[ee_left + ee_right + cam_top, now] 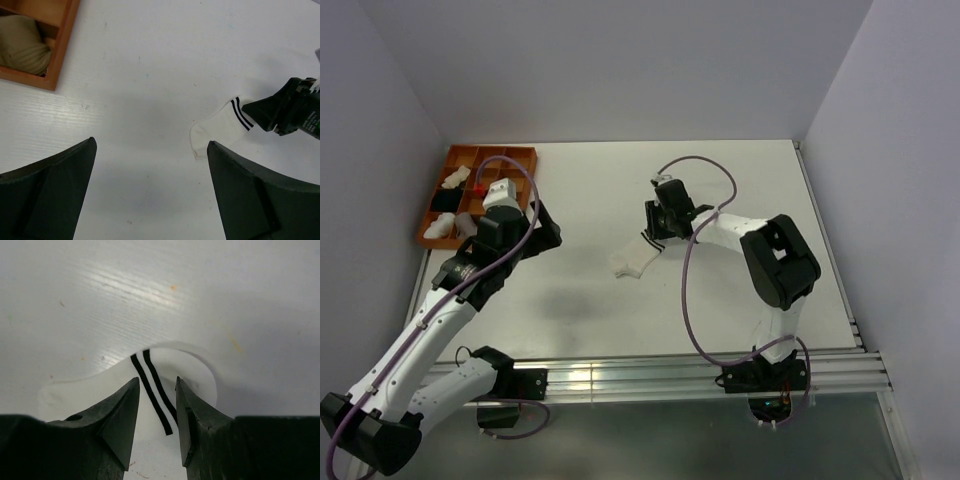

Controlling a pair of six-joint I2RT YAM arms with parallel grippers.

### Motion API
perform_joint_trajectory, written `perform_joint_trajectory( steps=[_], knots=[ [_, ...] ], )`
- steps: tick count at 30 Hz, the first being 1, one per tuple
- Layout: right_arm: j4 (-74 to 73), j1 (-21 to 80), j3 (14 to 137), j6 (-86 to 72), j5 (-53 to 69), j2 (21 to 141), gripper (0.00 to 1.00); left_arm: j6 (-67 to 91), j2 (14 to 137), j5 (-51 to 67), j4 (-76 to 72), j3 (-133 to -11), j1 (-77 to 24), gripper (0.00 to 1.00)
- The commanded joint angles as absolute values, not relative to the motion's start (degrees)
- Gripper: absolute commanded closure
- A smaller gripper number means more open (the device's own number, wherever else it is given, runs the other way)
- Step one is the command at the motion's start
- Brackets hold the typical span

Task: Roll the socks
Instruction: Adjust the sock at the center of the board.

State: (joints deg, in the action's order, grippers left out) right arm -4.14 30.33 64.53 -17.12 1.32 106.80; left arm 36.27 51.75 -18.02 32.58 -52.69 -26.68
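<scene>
A short white sock with two dark stripes [632, 260] lies flat at mid-table. My right gripper [655, 236] is down at its striped cuff. In the right wrist view the two fingers straddle the stripes of the sock [75, 390], and the right gripper [157, 381] stands narrowly open with a gap on each side of them. The cuff's edge curls up behind the fingers. My left gripper [151, 145] hangs wide open over bare table, left of the sock [220, 127], with nothing between its fingers. The right gripper [280, 112] also shows there at the cuff.
An orange compartment tray [432, 215] sits at the far left with white and dark bundles in it. Its corner [60, 50] shows in the left wrist view, holding a tan fabric bundle [22, 42]. Walls close in the table on three sides.
</scene>
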Motion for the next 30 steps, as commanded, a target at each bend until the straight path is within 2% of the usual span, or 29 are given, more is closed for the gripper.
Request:
perform_joint_trajectory(
  steps=[1,6,14,23,30],
  knots=[
    [-7.4,31.2,70.7,-7.7,2.7,105.2,0.58,32.5,50.1,-20.7,30.5,-51.0,-26.0,0.02],
    [-9.6,37.4,71.1,-4.4,1.5,103.3,0.57,32.1,50.1,-18.5,29.8,-49.2,-21.6,0.02],
    [-11.0,47.3,71.8,-3.6,-2.3,108.6,0.58,32.3,49.6,-16.6,29.4,-48.7,-16.7,0.04],
    [-11.3,50.6,69.0,-4.8,-2.4,110.0,0.59,32.2,49.2,-16.0,29.2,-48.4,-16.2,0.05],
    [-13.4,54.7,68.3,-7.4,-4.0,105.2,0.58,32.1,49.3,-15.1,28.9,-48.2,-15.8,0.05]
  ],
)
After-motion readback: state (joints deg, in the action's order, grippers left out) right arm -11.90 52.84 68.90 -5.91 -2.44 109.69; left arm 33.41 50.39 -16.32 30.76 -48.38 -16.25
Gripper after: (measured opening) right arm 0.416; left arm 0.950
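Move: The white sock lies flat on the otherwise bare board, its middle some 4 cm back and 4 cm to the left of the right hand and about 3 cm below. Its black stripes are almost under that hand's fingers, about 1 cm back and 1 cm left; its plain end, where the hand goes next, lies roughly 8 cm back and 9 cm left. From the left hand, the sock's middle is about 7 cm ahead, 20 cm right and 21 cm below. Coming free of the striped end, the right hand hops up about 3.5 cm, swings left and back over the sock while turning nearly 30 degrees counter-clockwise, then sinks to its plain end and seems to touch down there, easing a little farther back and left. The fingers stay half open. The left hand, empty and wide open, draws about 5 cm left and slightly down, away from the sock. ##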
